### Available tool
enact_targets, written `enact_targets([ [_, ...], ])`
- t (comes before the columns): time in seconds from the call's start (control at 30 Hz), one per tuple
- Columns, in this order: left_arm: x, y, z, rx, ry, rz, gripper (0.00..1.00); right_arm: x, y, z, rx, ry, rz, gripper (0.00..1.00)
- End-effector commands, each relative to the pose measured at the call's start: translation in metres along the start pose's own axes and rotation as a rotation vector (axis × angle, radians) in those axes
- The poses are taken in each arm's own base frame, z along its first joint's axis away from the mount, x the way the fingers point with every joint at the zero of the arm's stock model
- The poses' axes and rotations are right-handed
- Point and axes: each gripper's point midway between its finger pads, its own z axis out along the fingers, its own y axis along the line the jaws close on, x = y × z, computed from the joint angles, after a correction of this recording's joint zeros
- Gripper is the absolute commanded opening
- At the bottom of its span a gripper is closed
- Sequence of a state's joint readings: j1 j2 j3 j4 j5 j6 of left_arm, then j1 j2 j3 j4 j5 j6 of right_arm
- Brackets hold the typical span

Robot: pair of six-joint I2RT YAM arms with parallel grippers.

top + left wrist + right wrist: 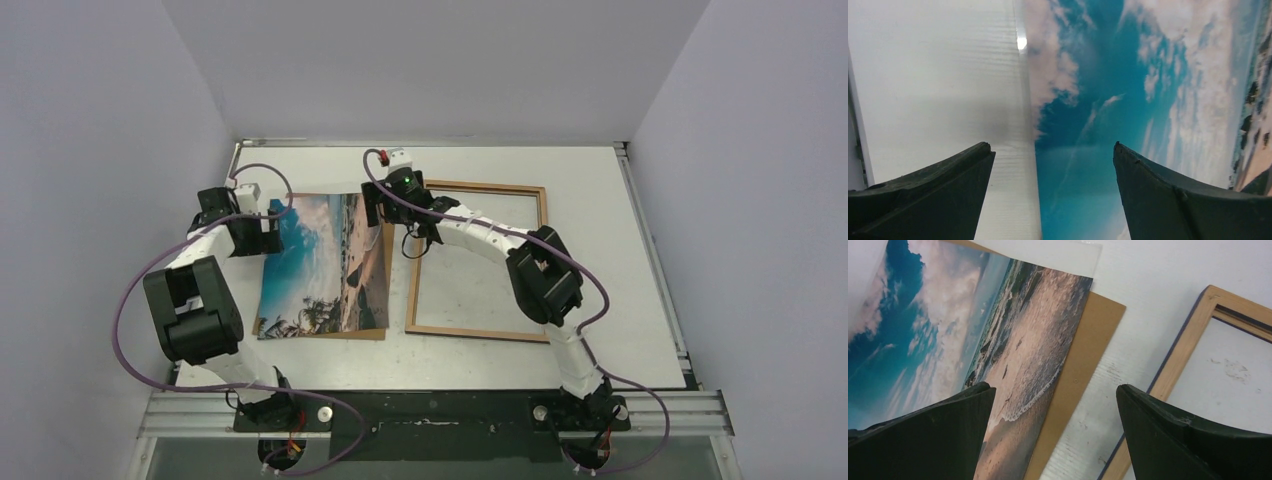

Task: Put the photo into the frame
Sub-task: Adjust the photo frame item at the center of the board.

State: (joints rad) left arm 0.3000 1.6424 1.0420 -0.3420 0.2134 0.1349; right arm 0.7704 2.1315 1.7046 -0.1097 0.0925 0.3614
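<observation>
The photo (322, 265), a beach print with blue sky, lies face up left of centre on a brown backing board (387, 285). The frame (470, 333), light wood with a dark blue outer edge, lies flat to its right, with bare table inside it. My left gripper (272, 232) is open at the photo's left edge; in the left wrist view the photo (1108, 75) has its edge between the spread fingers (1053, 150). My right gripper (377, 212) is open above the photo's far right corner, over the photo (998, 325), the board (1088, 340) and the strip of table beside the frame (1188, 340).
A pale sheet edge (1048, 252) shows beyond the photo's far end. The white table (600, 250) is walled on three sides. Purple cables loop from both arms, and the arm bases stand on a metal rail (440, 410) at the near edge.
</observation>
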Motion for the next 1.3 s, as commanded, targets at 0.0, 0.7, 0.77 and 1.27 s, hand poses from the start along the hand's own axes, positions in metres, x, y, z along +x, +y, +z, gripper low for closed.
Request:
enact_targets([
  [0.0,-0.004,0.018,0.002,-0.032,0.025,0.057,0.88,-0.025,0.011,0.017,-0.059,-0.027,0.02,0.98],
  [0.7,-0.028,0.041,0.021,-0.08,0.059,0.136,0.66,-0.03,-0.026,0.106,-0.216,-0.046,0.173,0.98],
  [0.77,-0.031,0.041,0.025,-0.075,0.068,0.124,0.66,-0.02,-0.025,0.107,-0.209,-0.028,0.172,0.98],
  [1.27,-0.058,0.046,0.043,-0.067,0.073,0.094,0.63,0.026,-0.014,0.085,-0.175,0.043,0.2,0.94],
])
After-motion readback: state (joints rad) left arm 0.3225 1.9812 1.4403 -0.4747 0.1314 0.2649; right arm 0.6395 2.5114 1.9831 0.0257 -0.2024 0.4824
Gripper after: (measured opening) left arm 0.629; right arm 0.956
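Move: The photo's middle lies about 15 cm to the right of the left gripper, some 6 cm back and 5 cm below it; its left edge runs beneath the fingers. From the right gripper that middle is roughly 15 cm left, 12 cm back and 11 cm down, with the brown backing board almost directly under the photo, its middle about 14 cm left and 12 cm back. The wooden frame's middle is some 21 cm right and 10 cm back of the right gripper. Bring the right gripper forward about 10 cm and down some 8 cm towards the stack's far right corner, fingers wide open, rolling it about 10 degrees left side up, then ease it back a little and slightly left. Dip the left gripper about 3 cm, then slide it forward and out to the left along the photo's left edge, raising it slightly, fingers partly closing on nothing. ##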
